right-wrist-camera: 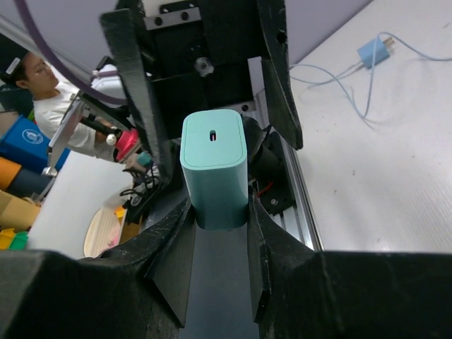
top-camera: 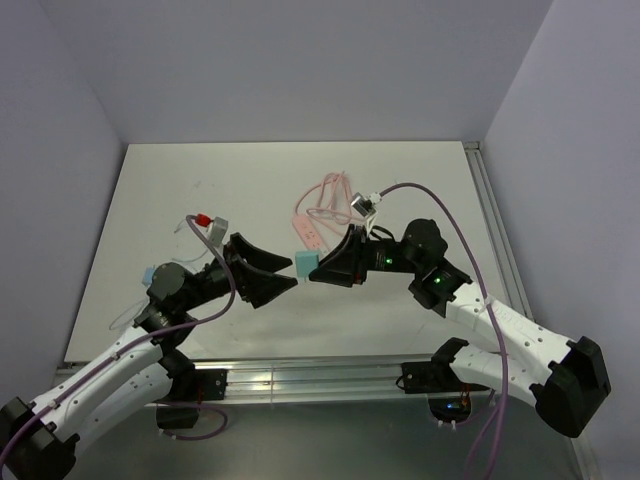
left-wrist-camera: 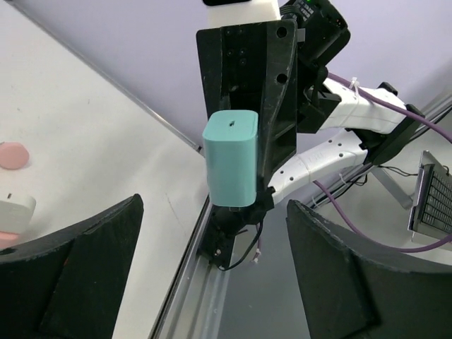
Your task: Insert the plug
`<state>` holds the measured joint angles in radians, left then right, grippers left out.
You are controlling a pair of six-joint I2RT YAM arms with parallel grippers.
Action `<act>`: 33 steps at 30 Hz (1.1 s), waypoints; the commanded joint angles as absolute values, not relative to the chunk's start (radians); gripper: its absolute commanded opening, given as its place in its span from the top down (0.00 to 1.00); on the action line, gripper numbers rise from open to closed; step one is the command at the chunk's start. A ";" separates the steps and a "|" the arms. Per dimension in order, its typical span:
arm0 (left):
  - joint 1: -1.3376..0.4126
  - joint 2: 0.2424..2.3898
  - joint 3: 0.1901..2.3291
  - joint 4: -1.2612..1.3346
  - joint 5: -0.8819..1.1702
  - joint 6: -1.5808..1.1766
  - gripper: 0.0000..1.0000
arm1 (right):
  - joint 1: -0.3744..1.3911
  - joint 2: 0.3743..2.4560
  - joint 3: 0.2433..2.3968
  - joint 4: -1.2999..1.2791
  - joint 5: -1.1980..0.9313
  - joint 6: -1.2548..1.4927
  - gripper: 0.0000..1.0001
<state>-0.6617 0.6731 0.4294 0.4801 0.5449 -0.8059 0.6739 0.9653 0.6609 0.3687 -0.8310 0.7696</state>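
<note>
The plug [top-camera: 305, 263] is a teal block with a small slot in its end face, held in the air above the near middle of the table. My right gripper [top-camera: 318, 266] is shut on it, and in the right wrist view both fingers press the lower sides of the plug [right-wrist-camera: 214, 166] at the gripper [right-wrist-camera: 219, 212]. No wire shows on it. My left gripper [top-camera: 292, 273] faces it from the left, open and just clear of it. The left wrist view shows the plug [left-wrist-camera: 231, 159] beyond the wide-apart fingers [left-wrist-camera: 78, 275] of that gripper [left-wrist-camera: 219, 282].
A pink power strip [top-camera: 308, 232] with its looped pink cable lies behind the grippers at table centre. A smaller blue pronged plug [right-wrist-camera: 371, 51] with a thin pale wire lies on the table left of the left arm [top-camera: 150, 272]. An aluminium rail [top-camera: 330, 375] runs along the near edge.
</note>
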 commanded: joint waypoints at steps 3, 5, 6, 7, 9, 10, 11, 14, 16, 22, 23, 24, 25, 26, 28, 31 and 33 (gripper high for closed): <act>-0.664 0.678 0.390 0.738 0.525 -0.897 0.18 | 0.706 0.965 0.678 0.497 -0.816 0.805 1.00; -0.664 0.681 0.382 0.775 0.517 -0.913 0.21 | 0.712 0.971 0.686 0.495 -0.815 0.802 1.00; -0.664 0.684 0.383 0.784 0.515 -0.916 0.21 | 0.718 0.977 0.686 0.494 -0.812 0.802 1.00; -0.664 0.695 0.387 0.798 0.518 -0.920 0.22 | 0.721 0.980 0.684 0.502 -0.810 0.802 1.00; -0.664 0.707 0.393 0.807 0.531 -0.930 0.26 | 0.729 0.983 0.683 0.508 -0.799 0.804 1.00; -0.666 0.715 0.394 0.818 0.534 -0.933 0.27 | 0.733 0.983 0.680 0.515 -0.796 0.807 1.00; -0.666 0.718 0.394 0.821 0.534 -0.937 0.29 | 0.736 0.985 0.678 0.523 -0.792 0.808 1.00; -0.666 0.729 0.393 0.833 0.538 -0.943 0.33 | 0.745 0.989 0.678 0.540 -0.775 0.811 1.00; -0.667 0.735 0.396 0.830 0.546 -0.943 0.35 | 0.752 0.986 0.675 0.557 -0.758 0.815 1.00; -0.666 0.735 0.403 0.822 0.546 -0.943 0.41 | 0.756 0.992 0.681 0.561 -0.741 0.816 1.00; -0.666 0.738 0.406 0.821 0.554 -0.942 0.44 | 0.759 0.996 0.683 0.561 -0.738 0.815 1.00; -0.666 0.745 0.411 0.824 0.560 -0.942 0.45 | 0.761 0.999 0.683 0.563 -0.738 0.816 1.00; -0.669 0.749 0.411 0.828 0.564 -0.946 0.47 | 0.761 1.000 0.684 0.564 -0.736 0.818 1.00; -0.667 0.752 0.410 0.836 0.565 -0.950 0.49 | 0.764 1.005 0.684 0.568 -0.735 0.819 1.00; -0.669 0.759 0.410 0.844 0.565 -0.953 0.50 | 0.767 1.008 0.690 0.565 -0.729 0.816 1.00; -0.675 0.770 0.410 0.847 0.566 -0.953 0.50 | 0.773 1.011 0.693 0.565 -0.723 0.810 1.00; -0.676 0.775 0.411 0.848 0.569 -0.953 0.50 | 0.778 1.014 0.699 0.560 -0.721 0.807 1.00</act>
<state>-0.6697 0.7708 0.3851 0.7887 0.5461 -0.9424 0.7635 1.0164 0.6613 0.5053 -0.7399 0.8146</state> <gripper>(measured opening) 0.504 0.376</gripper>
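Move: The plug, held in the right fingers with its free end towards the left gripper, stands about 5 cm right, 1 cm ahead and 1 cm above the left hand. From the left hand, the power strip lies some 26 cm ahead, 5 cm right and 28 cm below, and the round pink plug some 25 cm ahead, 20 cm right and 29 cm below. The left gripper's open fingers are about 7 cm left of the right hand, level with it in height and forward reach. Still pinching the plug, the right hand carries it about 2 cm left and a little over 1 cm up, into the gap between the left fingers. The left hand rises about 2 cm, fingertips tilting up some 10 degrees, and its wide-open fingers close to about half open on either side of the plug; whether they touch it can't be seen. ##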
